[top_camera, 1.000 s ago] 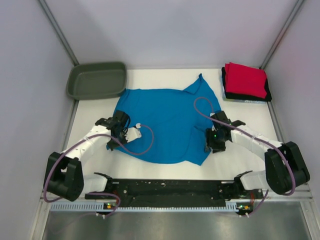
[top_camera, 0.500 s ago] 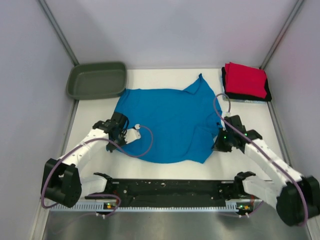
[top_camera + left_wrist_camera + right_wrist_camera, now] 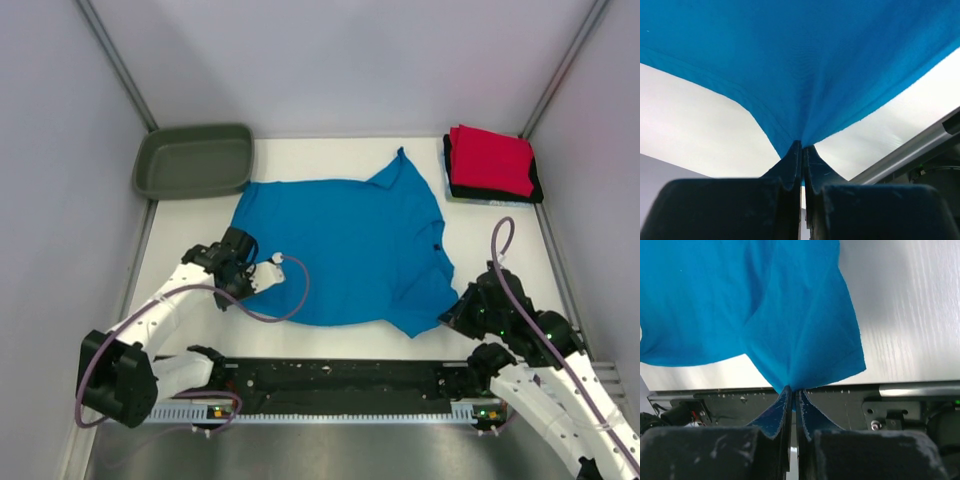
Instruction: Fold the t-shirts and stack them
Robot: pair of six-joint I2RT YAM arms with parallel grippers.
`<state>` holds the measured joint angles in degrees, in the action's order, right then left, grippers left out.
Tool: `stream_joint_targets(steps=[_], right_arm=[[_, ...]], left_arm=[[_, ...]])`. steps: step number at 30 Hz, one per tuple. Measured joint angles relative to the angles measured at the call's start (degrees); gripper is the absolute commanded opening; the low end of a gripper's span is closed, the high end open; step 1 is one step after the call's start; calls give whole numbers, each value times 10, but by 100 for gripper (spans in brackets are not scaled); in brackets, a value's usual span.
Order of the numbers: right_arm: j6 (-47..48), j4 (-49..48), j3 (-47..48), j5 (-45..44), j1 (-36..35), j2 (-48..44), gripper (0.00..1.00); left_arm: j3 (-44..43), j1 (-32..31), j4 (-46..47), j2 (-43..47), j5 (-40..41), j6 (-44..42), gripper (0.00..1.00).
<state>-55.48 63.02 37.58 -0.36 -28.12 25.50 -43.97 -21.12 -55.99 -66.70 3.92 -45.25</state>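
Observation:
A turquoise-blue t-shirt (image 3: pixel 340 240) lies spread on the white table, collar toward the right. My left gripper (image 3: pixel 243 268) is shut on the shirt's left edge; in the left wrist view its jaws (image 3: pixel 801 146) pinch a fold of blue cloth (image 3: pixel 805 65). My right gripper (image 3: pixel 452 315) is shut on the shirt's near right corner; the right wrist view shows blue cloth (image 3: pixel 795 325) drawn into the closed jaws (image 3: pixel 793 389). A stack of folded t-shirts, red (image 3: pixel 490 158) over black, sits at the back right.
A dark olive-green tub (image 3: pixel 193 160) stands at the back left corner. The black base rail (image 3: pixel 340 380) runs along the near table edge. Grey walls close in both sides.
My right gripper has closed on the shirt's corner and pulled it right and toward the near edge, stretching the cloth flatter. The left gripper kept its hold and shifted slightly nearer.

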Motion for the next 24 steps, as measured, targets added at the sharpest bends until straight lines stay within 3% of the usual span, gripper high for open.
stream_joint_targets(steps=[7, 15, 24], right_arm=[[-13, 76, 13, 30, 0, -25, 0], [30, 110, 111, 42, 0, 43, 0], [210, -55, 137, -22, 18, 317, 0]], left_arm=[[-23, -3, -59, 59, -22, 7, 0], [-73, -3, -100, 74, -12, 26, 0], [-90, -3, -16, -28, 34, 49, 0]])
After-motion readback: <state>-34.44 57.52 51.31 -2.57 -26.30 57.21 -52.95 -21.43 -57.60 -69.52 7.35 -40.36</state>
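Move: Both hands already hold the near edge of the spread blue t-shirt off the table. Its middle lies about 11 cm ahead and 27 cm right of the left hand, some 6 cm lower, and about 17 cm ahead and 20 cm left of the right hand, 12 cm lower. The green tray stands some 30 cm ahead and 6 cm left of the left hand; the red folded shirt is roughly 35 cm ahead and 12 cm right of the right hand. With fingers still shut on the blue t-shirt's near edge, both hands draw back a little and lift, the right going back 3 to 4 cm before it rises, the left climbing about 5 cm. Then both swing forward over the shirt's body and start to sink, the right faster, covering about 10 cm while its wrist rolls its left side down and turns some 15 degrees counter-clockwise, the left coming forward about 5 cm. ##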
